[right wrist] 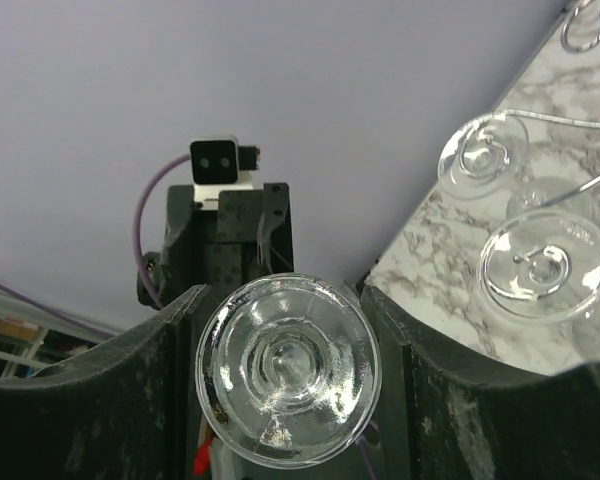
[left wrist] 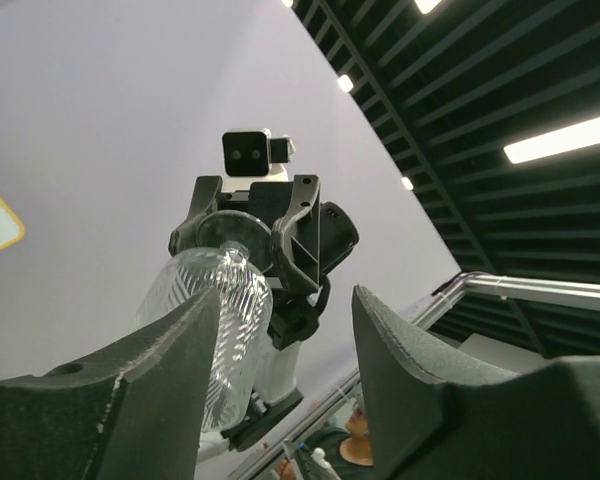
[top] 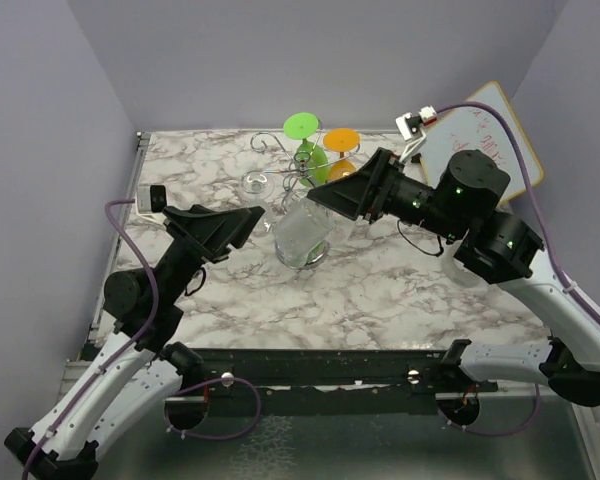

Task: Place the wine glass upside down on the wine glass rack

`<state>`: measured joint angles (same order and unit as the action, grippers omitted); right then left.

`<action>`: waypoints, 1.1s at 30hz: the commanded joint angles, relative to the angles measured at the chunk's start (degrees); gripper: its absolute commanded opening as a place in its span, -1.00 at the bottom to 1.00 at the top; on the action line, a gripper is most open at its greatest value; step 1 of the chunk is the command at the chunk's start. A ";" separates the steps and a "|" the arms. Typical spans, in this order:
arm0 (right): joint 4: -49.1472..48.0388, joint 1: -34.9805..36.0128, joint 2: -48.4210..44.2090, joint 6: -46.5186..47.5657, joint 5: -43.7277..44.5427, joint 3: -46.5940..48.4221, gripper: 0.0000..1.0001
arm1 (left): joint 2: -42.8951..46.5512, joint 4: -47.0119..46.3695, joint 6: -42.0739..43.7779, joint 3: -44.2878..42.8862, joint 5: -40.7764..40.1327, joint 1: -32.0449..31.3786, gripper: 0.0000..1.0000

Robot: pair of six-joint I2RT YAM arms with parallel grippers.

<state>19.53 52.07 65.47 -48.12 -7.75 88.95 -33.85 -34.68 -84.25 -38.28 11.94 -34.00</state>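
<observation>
The clear wine glass (top: 302, 238) hangs in the air above the middle of the marble table, between the two arms. My right gripper (top: 318, 197) is shut on its round foot (right wrist: 288, 368), which fills the gap between the two fingers in the right wrist view. My left gripper (top: 255, 216) stands open just left of the glass. In the left wrist view the ribbed bowl (left wrist: 220, 320) lies beside the left finger, seen partly through the gap of my left gripper (left wrist: 285, 335). The chrome wine glass rack (top: 285, 172) stands behind the glass, and its wire arms (right wrist: 580, 185) show in the right wrist view.
Glasses hang upside down on the rack: one with a green foot (top: 302, 126), one orange (top: 341, 138), two clear (top: 258, 183). Two clear feet (right wrist: 483, 150) (right wrist: 547, 265) show in the right wrist view. A whiteboard (top: 490, 130) leans at the back right.
</observation>
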 commanded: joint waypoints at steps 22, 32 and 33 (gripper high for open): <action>6.44 0.21 2.97 4.24 -9.90 0.78 -0.97 | -14.94 52.25 55.72 -24.06 35.57 -0.06 0.97; 6.35 0.22 4.84 5.29 -11.32 1.43 -0.97 | -13.72 42.57 45.46 -21.18 39.27 -0.06 0.97; 6.09 0.18 4.77 5.31 -10.95 1.34 -0.98 | -13.49 41.25 43.73 -20.47 39.29 -0.02 0.97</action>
<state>29.54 52.05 70.37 -43.35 -16.99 88.05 -49.21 13.65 -33.54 -61.12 48.29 -33.89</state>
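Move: The clear wine glass hangs mouth-down from the right gripper, which grips its stem. From the left hand its bowl is about 9 cm to the right, 1 cm back and 3 cm lower; from the right hand, some 4 cm left, 4 cm back and 6 cm below. On the rack, the front clear glass hangs about 7 cm ahead, 9 cm right and 14 cm below the left hand; the left clear glass 10 cm ahead, 1 cm right, equally low. Swing the left gripper some 55 degrees out of its upward slant until its fingers point level to the right, opening them from half to fully wide, then take it down about 10 cm and 7 cm right, easing slightly back, towards the hanging bowl. Meanwhile lower the right gripper about 8 cm and slightly left, tipping its fingertips downward and keeping its grip on the stem. ##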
